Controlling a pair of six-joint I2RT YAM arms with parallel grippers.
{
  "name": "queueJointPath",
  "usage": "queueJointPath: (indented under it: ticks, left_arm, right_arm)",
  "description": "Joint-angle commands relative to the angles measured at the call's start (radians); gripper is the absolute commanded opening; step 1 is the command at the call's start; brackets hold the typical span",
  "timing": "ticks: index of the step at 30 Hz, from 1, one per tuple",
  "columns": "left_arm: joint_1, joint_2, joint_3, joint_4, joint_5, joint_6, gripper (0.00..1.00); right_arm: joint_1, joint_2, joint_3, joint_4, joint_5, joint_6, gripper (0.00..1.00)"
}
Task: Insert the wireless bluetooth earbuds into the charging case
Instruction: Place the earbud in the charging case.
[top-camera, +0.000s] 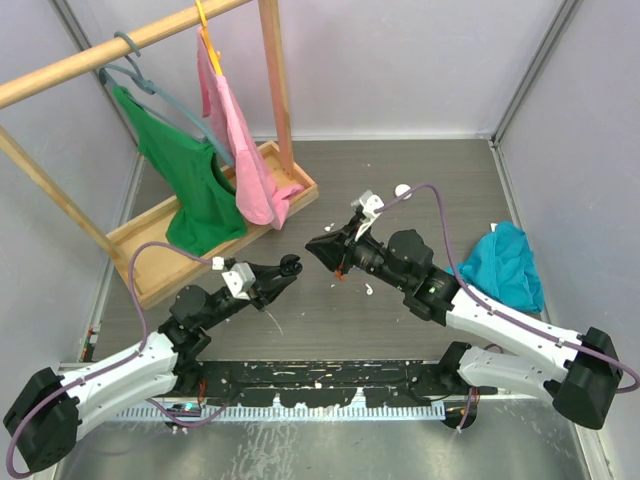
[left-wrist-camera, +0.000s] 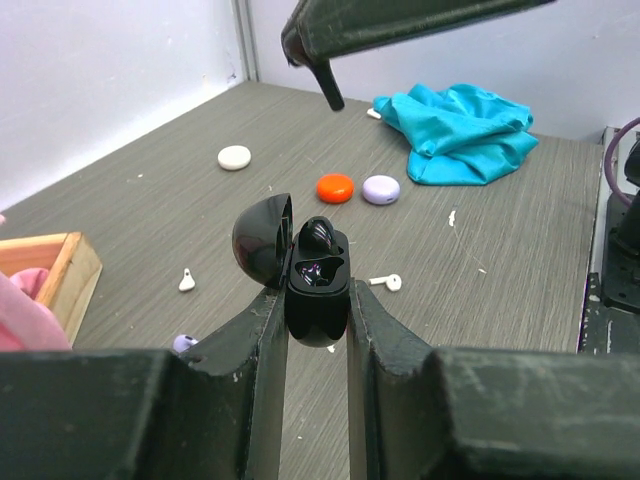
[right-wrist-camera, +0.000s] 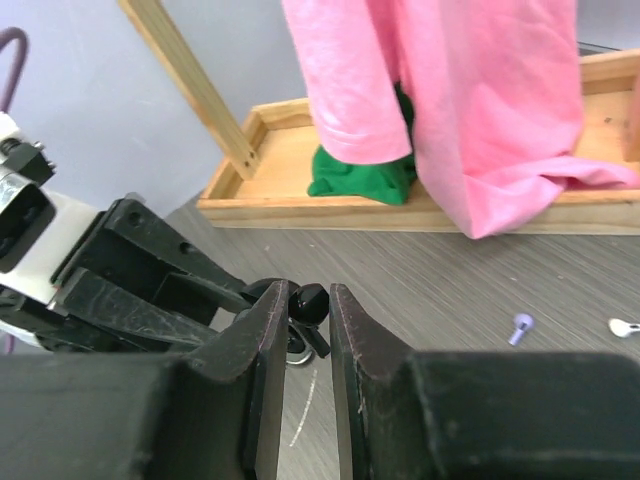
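My left gripper (top-camera: 290, 266) (left-wrist-camera: 318, 300) is shut on an open black charging case (left-wrist-camera: 318, 312) and holds it above the table with its lid (left-wrist-camera: 262, 238) swung left. One black earbud (left-wrist-camera: 318, 235) sits in the case; the other slot looks empty. My right gripper (top-camera: 318, 243) (left-wrist-camera: 300, 45) (right-wrist-camera: 308, 295) hovers above and just beyond the case. It is shut on a second black earbud (right-wrist-camera: 312, 302), whose stem (left-wrist-camera: 330, 90) sticks out below the fingers. Loose on the table are white earbuds (left-wrist-camera: 186, 281) (left-wrist-camera: 385, 282) and a lilac one (left-wrist-camera: 181, 343).
Three closed round cases lie beyond: white (left-wrist-camera: 234, 157), orange-red (left-wrist-camera: 335, 187) and lilac (left-wrist-camera: 380, 189). A teal cloth (top-camera: 505, 265) is bunched at the right. A wooden rack and tray (top-camera: 220, 235) with green and pink garments stand at the back left.
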Motion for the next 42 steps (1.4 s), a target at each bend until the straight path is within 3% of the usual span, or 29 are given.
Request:
queueJointPath:
  ticks: [1,15,42]
  left_arm:
    - [0.0,-0.008,0.046,0.122,0.03,-0.009,0.0]
    - [0.0,-0.03,0.061,0.159,0.047,-0.051,0.0]
    - [0.0,-0.039,0.063,0.198,0.085,-0.106,0.0]
  right_arm:
    - [0.037,-0.027,-0.062,0.254,-0.029,0.059,0.16]
    - [0.127,0.025,-0.168,0.547,-0.027,0.097,0.16]
    - [0.154,0.101,-0.18,0.602,-0.008,0.073,0.16]
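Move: The open charging case, held in the left fingertips, lies about 4 cm back from the right hand, 5 cm to its left and 4 cm lower. From the left hand, the black earbud in the right fingertips is some 4 cm ahead, 6 cm right and 4 cm up. On the table some 23 cm below the right hand, an orange earbud lies 5 cm ahead and 6 cm right, a purple earbud 12 cm ahead and 1 cm left. Swing the right gripper, earbud still pinched, back and left about 6.5 cm towards the open case, rolling its left side up some 15 degrees while turning slightly counter-clockwise; let it climb a little, then ease about 1 cm down over the case mouth. Meanwhile raise the left gripper about 4 cm with the case, drifting slightly back. Keep both grips. ##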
